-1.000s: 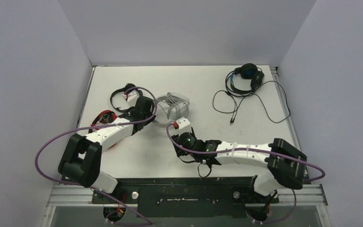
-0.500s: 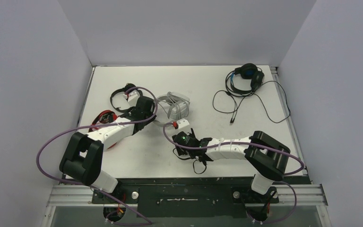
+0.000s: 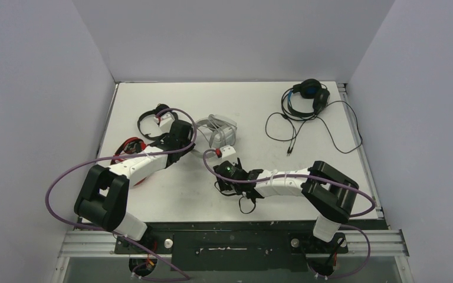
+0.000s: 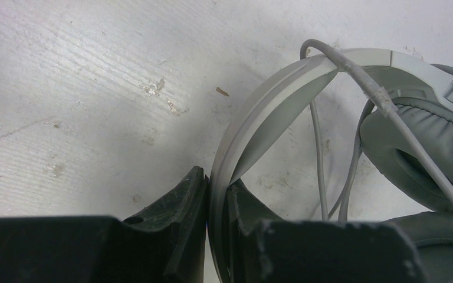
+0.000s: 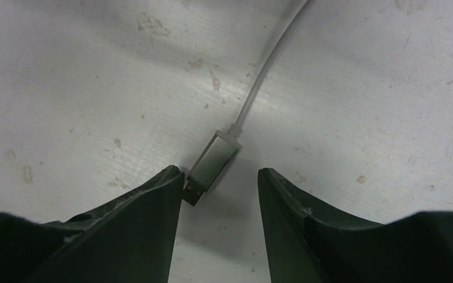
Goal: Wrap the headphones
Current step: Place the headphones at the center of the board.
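Note:
My left gripper [image 4: 217, 188] is shut on the pale grey headband [image 4: 259, 106] of the white-grey headphones [image 3: 221, 133], which lie mid-table with their grey cable [image 4: 383, 100] draped over the band and ear cushion [image 4: 424, 147]. The right gripper [image 5: 219, 183] stands open low over the table. A grey USB plug [image 5: 211, 167] lies flat between its fingers, its end touching the left fingertip [image 5: 171, 177]. The plug's cable [image 5: 265, 71] runs away up the view. In the top view the right gripper [image 3: 229, 180] sits just in front of the white-grey set, and the left gripper [image 3: 191, 141] at that set's left side.
Black-and-blue headphones [image 3: 307, 97] lie at the back right with their thin cable [image 3: 330, 132] spread loose over the table. A small black set [image 3: 153, 118] lies behind the left arm. A red-and-black set [image 3: 131, 144] is partly under that arm.
The right arm has folded in, its elbow swinging left, and its gripper has shifted slightly left and toward the white-grey set. The left arm has stayed put.

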Available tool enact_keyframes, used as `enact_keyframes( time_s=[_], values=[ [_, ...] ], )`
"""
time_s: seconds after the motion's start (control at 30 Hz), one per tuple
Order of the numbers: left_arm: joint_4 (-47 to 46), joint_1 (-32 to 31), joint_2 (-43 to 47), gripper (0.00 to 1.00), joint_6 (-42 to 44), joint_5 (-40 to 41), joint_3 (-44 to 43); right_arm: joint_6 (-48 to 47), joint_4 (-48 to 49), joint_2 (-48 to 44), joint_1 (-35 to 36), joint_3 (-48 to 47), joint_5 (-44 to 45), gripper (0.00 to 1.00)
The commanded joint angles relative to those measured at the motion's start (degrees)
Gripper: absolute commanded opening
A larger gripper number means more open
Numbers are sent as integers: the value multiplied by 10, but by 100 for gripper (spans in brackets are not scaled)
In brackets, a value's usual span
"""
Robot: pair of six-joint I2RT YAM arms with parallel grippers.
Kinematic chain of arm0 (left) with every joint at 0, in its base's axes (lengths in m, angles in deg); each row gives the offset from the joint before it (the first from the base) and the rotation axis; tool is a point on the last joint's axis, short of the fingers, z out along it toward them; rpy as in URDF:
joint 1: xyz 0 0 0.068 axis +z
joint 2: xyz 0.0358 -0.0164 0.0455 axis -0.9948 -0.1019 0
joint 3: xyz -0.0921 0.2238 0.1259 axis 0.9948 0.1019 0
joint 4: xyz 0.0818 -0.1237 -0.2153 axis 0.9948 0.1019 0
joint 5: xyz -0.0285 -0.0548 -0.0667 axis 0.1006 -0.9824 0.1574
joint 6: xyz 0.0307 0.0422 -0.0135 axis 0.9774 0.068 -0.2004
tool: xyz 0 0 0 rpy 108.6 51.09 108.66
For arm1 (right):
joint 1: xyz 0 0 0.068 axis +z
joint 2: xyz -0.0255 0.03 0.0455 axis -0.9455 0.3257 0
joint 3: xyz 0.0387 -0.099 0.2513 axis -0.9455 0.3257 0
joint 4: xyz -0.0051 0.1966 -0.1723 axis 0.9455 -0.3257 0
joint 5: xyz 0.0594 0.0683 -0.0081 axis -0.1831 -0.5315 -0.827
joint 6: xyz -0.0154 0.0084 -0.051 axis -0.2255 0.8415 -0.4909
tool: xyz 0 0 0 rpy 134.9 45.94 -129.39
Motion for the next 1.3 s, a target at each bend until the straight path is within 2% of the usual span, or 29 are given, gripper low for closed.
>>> enact_keyframes(
  time_s=[0.0,0.17,0.23,0.33,0.47,0.57,0.73,0.93,1.1,1.27],
  values=[
    [-72,2,5,0,-19,0,-15,7,41,12,-11,-24,-9,50],
    [-73,2,3,0,-19,1,-17,12,44,27,-17,-21,-23,44],
    [-73,2,0,0,-19,4,-17,16,45,30,-17,-17,-32,37],
    [-70,2,-3,0,-20,13,-17,19,37,29,-14,-16,-39,20],
    [-65,2,-13,0,-19,40,-22,14,44,29,9,-8,-68,12],
    [-62,2,-21,0,-21,70,-20,5,64,40,34,-10,-106,9],
    [-34,2,-35,0,-55,149,-2,-20,73,38,67,-15,-123,8],
    [-5,25,-59,0,-103,244,8,-42,83,7,73,-17,-138,7],
    [-11,72,-90,0,-109,254,-13,-75,80,31,51,-69,-175,5],
    [-55,99,-116,0,-84,277,-14,-73,129,78,-4,-113,-260,3]
  ],
)
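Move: The right hand is just above the board, with the USB plug lying between its open fingers, about 1 cm ahead, 1 cm left and 1 cm below. The white headphones stand some 16 cm ahead of it. The left hand holds their band; the free board they are taken to is about 9 cm to its left and 6 cm below. Out that way, the black headphones lie about 10 cm left and 7 cm ahead, the red headphones 17 cm left and 5 cm back. The right fingers close on the USB plug, then the hand draws back and left about 5 cm each way, low over the board, before swinging forward, left and up some 3 cm. The left hand, keeping its pinch on the white headphones' band, goes about 9 cm left and 5 cm down towards the red headphones, turning some 20 degrees counter-clockwise. ##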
